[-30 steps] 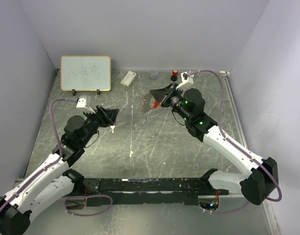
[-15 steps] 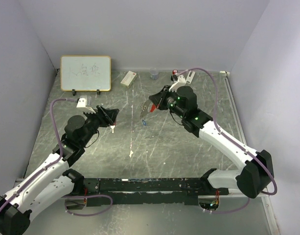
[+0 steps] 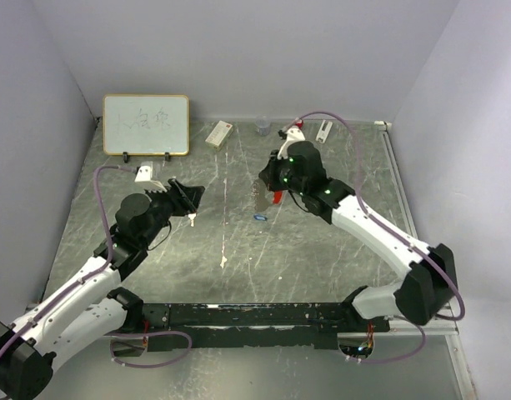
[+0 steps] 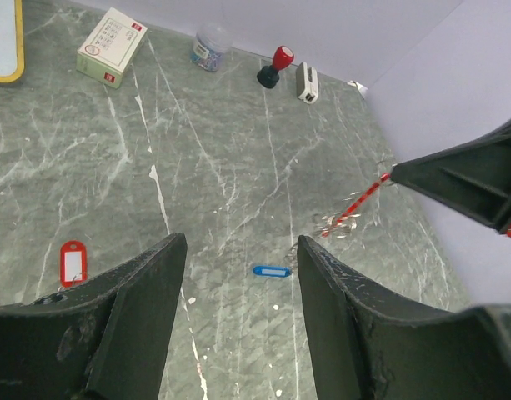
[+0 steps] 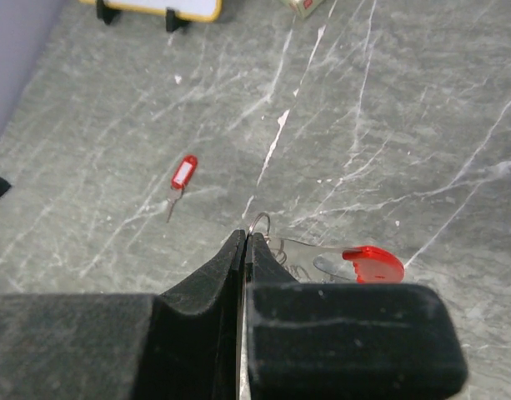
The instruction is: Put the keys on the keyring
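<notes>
My right gripper [image 3: 266,185] [image 5: 245,238] is shut on the thin metal ring [image 5: 260,223] of the keyring. Its red fob [image 5: 373,263] and small grey rings hang well above the table, and the fob also shows in the top view [image 3: 277,197] and edge-on in the left wrist view [image 4: 359,200]. The blue-headed key [image 3: 260,217] [image 4: 272,271] hangs in the air with the keyring. The red-headed key [image 4: 72,262] [image 5: 182,177] lies flat near my left gripper. My left gripper [image 3: 191,198] [image 4: 241,246] is open and empty, above the table.
A whiteboard [image 3: 146,124] stands at the back left. Along the back wall are a small box [image 3: 219,133], a small jar [image 3: 263,127], a red-topped stamp [image 3: 298,125] and a white oblong item [image 3: 324,130].
My right gripper has turned and come down with the keyring and the blue key. My left arm has barely moved.
</notes>
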Controlling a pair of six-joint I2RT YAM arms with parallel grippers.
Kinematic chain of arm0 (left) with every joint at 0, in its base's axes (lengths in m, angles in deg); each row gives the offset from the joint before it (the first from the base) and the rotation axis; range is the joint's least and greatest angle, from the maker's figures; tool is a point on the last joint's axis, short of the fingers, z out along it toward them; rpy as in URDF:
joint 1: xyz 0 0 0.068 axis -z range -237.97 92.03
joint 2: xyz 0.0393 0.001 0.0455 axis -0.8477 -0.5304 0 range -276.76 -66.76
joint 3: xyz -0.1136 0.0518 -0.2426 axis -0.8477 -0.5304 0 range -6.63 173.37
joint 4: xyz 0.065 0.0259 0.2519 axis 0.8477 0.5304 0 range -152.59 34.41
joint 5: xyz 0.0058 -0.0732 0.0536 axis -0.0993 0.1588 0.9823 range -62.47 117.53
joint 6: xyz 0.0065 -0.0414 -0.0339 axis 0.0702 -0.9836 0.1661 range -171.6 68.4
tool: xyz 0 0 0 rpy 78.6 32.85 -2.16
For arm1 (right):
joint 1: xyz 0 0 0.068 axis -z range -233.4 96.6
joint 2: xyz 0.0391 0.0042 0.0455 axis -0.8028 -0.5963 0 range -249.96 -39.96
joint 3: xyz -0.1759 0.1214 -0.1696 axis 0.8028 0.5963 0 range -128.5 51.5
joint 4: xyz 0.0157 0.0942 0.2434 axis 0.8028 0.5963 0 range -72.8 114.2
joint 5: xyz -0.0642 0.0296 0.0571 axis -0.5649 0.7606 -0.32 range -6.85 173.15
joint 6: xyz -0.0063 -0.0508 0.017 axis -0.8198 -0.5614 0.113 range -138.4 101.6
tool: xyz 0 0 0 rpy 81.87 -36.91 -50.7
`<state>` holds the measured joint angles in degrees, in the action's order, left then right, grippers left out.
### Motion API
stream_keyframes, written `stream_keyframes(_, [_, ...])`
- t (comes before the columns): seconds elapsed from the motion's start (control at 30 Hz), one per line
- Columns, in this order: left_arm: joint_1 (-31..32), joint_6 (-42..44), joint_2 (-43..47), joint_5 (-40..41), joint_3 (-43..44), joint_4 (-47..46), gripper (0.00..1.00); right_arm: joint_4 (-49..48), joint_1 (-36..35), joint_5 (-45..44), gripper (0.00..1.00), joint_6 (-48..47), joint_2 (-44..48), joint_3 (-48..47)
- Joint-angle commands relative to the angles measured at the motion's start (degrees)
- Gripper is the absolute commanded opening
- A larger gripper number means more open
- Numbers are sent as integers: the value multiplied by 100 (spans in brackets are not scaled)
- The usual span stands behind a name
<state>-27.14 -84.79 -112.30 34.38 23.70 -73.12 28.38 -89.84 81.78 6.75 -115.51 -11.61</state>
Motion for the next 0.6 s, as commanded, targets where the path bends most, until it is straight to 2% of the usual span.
stream_keyframes(0.0, [-50, 63, 11, 92, 53, -118, 67, 302, -308, -22, 0, -350, -680, -336])
stream_keyframes(0.2, [-59, 62, 172, 331, 13, 10, 67, 171, -904, -132, 0, -430, -1891, -733])
stream_keyframes(0.43, [-69, 97, 389, 571, -27, 212, 67, -502, -994, 145, 0, -341, -2691, -753])
stream_keyframes(0.57, [-70, 105, 432, 642, -51, 239, 68, -549, -1036, 283, 0, -333, -3069, -855])
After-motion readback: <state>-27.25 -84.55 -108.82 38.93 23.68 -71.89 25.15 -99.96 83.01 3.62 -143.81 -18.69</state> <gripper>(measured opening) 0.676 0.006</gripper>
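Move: The right hand already holds the keyring plate by its end in shut fingers. The bare patch of table it is being taken to lies some 11 cm to the left, about 1 cm back and roughly 24 cm below; the red-tagged key lies about 23 cm left, 4 cm ahead and 24 cm down. From the left hand that patch is about 10 cm right, 1 cm ahead and some 23 cm below. Down and to the left, fast, the right hand carries the keyring towards the table on the near side of the red-tagged key: about 15 cm lower and 10 cm left, the last stretch almost straight down. Its shut fingers keep their pinch while the hand turns some 15-20 degrees, tipping lower and swinging counter-clockwise. The open, empty left hand eases about 2 cm left and slightly up. ##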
